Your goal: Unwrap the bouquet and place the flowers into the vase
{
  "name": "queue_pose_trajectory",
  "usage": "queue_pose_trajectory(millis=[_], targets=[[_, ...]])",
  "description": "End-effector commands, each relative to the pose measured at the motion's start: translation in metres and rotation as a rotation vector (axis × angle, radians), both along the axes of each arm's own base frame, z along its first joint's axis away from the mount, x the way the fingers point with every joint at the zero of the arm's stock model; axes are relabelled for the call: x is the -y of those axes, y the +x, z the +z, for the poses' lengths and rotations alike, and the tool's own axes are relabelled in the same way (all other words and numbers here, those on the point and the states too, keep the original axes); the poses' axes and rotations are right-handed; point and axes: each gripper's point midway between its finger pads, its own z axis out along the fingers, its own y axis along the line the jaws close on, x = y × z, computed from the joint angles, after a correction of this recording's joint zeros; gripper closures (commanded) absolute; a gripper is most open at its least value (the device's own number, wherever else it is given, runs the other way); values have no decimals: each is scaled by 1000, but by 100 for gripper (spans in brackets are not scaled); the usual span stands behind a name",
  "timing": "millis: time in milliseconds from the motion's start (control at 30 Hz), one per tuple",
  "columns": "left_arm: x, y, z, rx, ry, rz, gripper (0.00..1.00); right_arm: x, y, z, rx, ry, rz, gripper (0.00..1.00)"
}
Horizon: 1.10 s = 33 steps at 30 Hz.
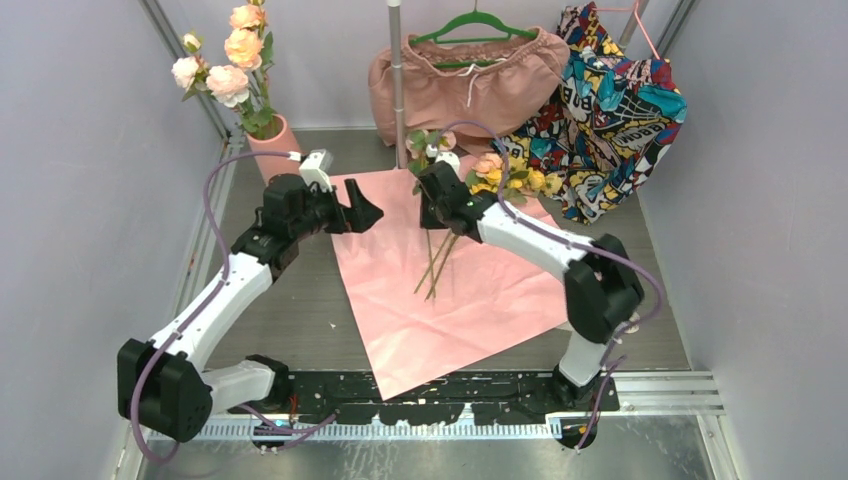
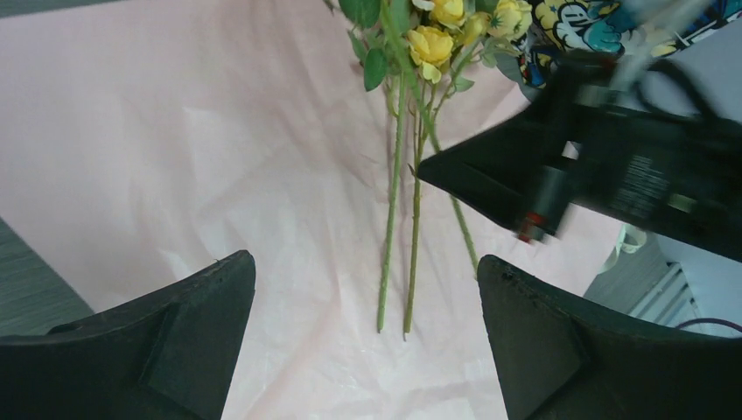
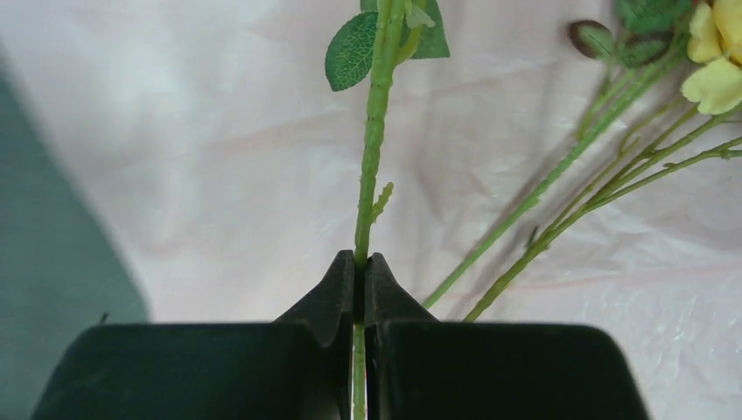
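Observation:
The pale pink wrapping paper [image 1: 450, 290] lies spread flat on the table. On it lie loose flowers, with thin green stems [image 1: 437, 265] and yellow and pink blooms [image 1: 510, 175] at the far end. My right gripper [image 3: 360, 262] is shut on one green stem [image 3: 372, 149], which runs up to its leaves; other stems [image 3: 560, 192] lie to its right. My left gripper [image 2: 366, 280] hangs open above the paper, with two stem ends [image 2: 391, 219] below and between its fingers, untouched. The salmon-pink vase [image 1: 275, 145] stands at the far left with pink and peach flowers in it.
A thin metal pole [image 1: 397, 80] rises just behind the flowers. Pink shorts on a green hanger [image 1: 465, 75] and a colourful printed garment [image 1: 610, 110] hang at the back. Grey walls close in on both sides. The right arm [image 2: 612, 175] reaches across the left wrist view.

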Motion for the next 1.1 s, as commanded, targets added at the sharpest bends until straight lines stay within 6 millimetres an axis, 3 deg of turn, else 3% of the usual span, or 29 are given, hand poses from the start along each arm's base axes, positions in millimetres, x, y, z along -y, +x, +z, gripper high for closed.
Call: queue_pose_trajectory(millis=[0,167,300,500,667,733,867,933,1067], targets=[[26,-3,31,26,-124,-110,3,-16,-31,85,184,91,65,99],[50,-8,55,-9,-239,-213,1,-25,-73,138,286,154,125,99],[68,-18,90,-4,-424,-311,1,-30,-104,173,343,212,185,99],[79,-31,122,27,-591,-417,1,-25,-129,179,350,227,207,99],[81,-32,130,38,-619,-434,3,-22,-141,181,359,239,213,99],[81,-30,129,32,-625,-436,9,-21,-142,182,363,234,211,99],[82,-31,127,24,-631,-440,47,-18,-142,185,371,237,208,99],[83,-31,126,24,-631,-446,52,-18,-144,186,370,238,215,99],[88,-32,124,8,-653,-479,72,-18,-145,184,368,238,216,99]])
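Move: Out to the left hand's right, the pink flower's stem is held by the right fingers, about 13 cm to the right, 5 cm ahead and 10 cm below. The vase stands some 14 cm ahead of the left hand and 16 cm to its left, middle 11 cm lower. For the right hand, the open left gripper it brings the flower to is about 13 cm left, 5 cm back and 10 cm up; the yellow flowers' heads lie roughly 12 cm ahead, 17 cm right and 10 cm down. Lifting the held flower about 16 cm while drawing it back some 14 cm, the right hand keeps its pinch and tips its fingers up, then stops. The open left hand rises about 11 cm and goes 8 cm right to meet the stem, rolling its left side down some 35 degrees and turning clockwise, then closes to about a third open around the leafy stem above the right fingers. ##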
